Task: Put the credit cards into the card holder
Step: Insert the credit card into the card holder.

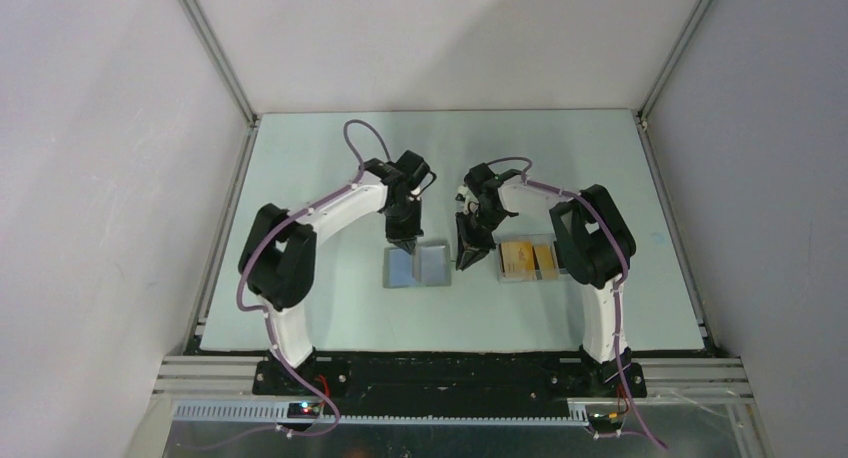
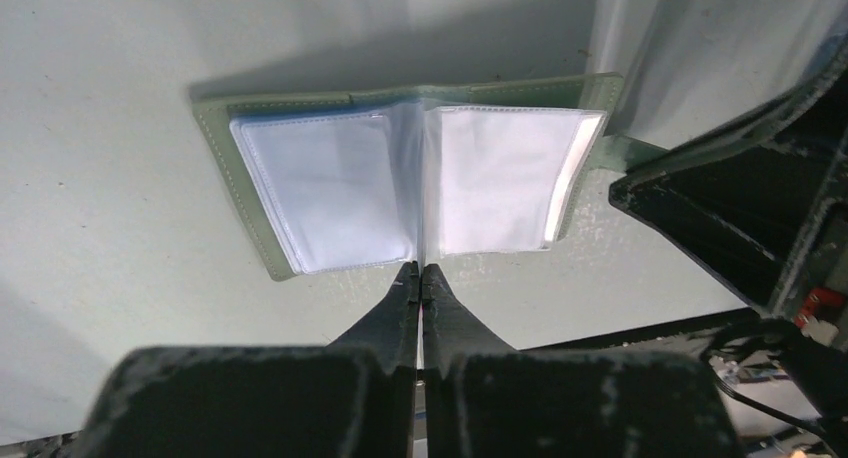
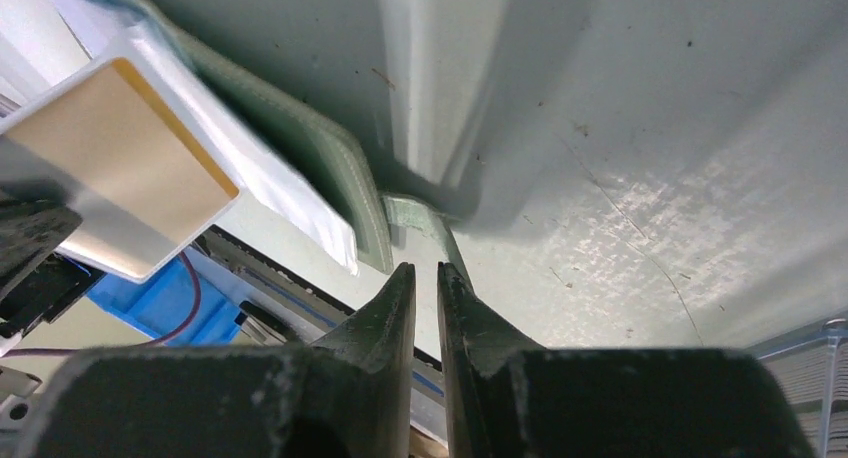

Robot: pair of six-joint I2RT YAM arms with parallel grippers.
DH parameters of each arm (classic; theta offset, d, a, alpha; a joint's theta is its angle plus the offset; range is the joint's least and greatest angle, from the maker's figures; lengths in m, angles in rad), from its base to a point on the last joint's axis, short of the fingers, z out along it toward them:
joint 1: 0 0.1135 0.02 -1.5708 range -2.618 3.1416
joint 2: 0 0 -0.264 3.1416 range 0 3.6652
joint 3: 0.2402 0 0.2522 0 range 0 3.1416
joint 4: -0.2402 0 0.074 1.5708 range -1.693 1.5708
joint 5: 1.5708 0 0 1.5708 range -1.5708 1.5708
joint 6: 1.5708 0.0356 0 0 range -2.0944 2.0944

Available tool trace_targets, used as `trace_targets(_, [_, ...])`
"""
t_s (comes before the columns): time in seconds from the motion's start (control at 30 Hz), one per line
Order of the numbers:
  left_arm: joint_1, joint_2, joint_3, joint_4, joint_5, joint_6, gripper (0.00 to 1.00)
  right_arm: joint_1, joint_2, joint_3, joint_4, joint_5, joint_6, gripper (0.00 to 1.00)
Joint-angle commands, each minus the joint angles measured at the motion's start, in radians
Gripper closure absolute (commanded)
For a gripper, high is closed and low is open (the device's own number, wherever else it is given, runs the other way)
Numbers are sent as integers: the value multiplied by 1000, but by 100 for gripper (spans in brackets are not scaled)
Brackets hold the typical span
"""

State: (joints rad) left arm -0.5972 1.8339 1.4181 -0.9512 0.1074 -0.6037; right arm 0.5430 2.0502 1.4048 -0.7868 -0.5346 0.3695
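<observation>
The card holder (image 1: 418, 266) lies open on the table, grey-green outside with clear sleeves (image 2: 330, 188) inside. My left gripper (image 2: 420, 270) is shut, its tips at the near edge of the holder's spine; in the top view the left gripper (image 1: 405, 245) stands over the holder's far edge. My right gripper (image 3: 427, 270) is slightly open with nothing between its fingers, just short of the snap tab (image 3: 412, 216). An orange-gold credit card (image 3: 120, 163) is held upright in my left gripper above the holder. More credit cards (image 1: 517, 256) lie to the right.
A clear plastic tray (image 1: 503, 275) holding the orange-gold cards sits just right of my right gripper (image 1: 466, 263). The right arm's black body (image 2: 740, 208) stands close beside the holder's right edge. Grey walls and metal rails enclose the table.
</observation>
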Motion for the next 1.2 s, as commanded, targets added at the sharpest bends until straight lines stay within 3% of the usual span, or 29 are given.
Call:
trace_targets(0.0, [-39,57,84,-102,-84,17,100,2,-24,7,9,-21,-7,82])
trace_targets(0.23, [-79,126,172,-176,-170,-5,99,-4,-36,-3,36,-80,-3,81])
trace_targets(0.47, [-115,197,263,-205,-141,-28,98,-55,-92,-73,156,-239,52,81])
trace_targets(0.73, [-132,251,300,-232,-158,-52,90,-111,-187,-134,226,-320,112,81])
trace_targets(1.0, [-146,254,341,-217,-89,-61,53,-140,-250,-142,217,-331,117,81])
trace_targets(1.17, [-147,241,325,-145,18,-70,42,-166,-285,-148,197,-327,107,81])
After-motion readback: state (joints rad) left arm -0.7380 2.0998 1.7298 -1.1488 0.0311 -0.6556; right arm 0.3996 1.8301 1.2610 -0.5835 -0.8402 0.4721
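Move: The left hand holds the upright clear page with the gold card over the card holder's spine. The right-hand pocket, where the page is taken, lies about 5 cm to this hand's right, level with it and 5 cm below; the left-hand pocket is 2 cm left, level, equally low. From the right hand, that right-hand pocket is some 5 cm left and level, the strap 1 cm left and level, and the card case 16 cm right, 1 cm ahead; all about 1 cm lower. Rightwards by about 5 cm and slightly down, in two dips with a small rise between, the left hand carries the clear page from upright over towards the right-hand pocket, its fingers swinging to near vertical and then opening past half to let go. The right hand lingers at the strap, then lifts about 8 cm clear and a little forward, tilting some 20 degrees so its fingers point more to the left. ##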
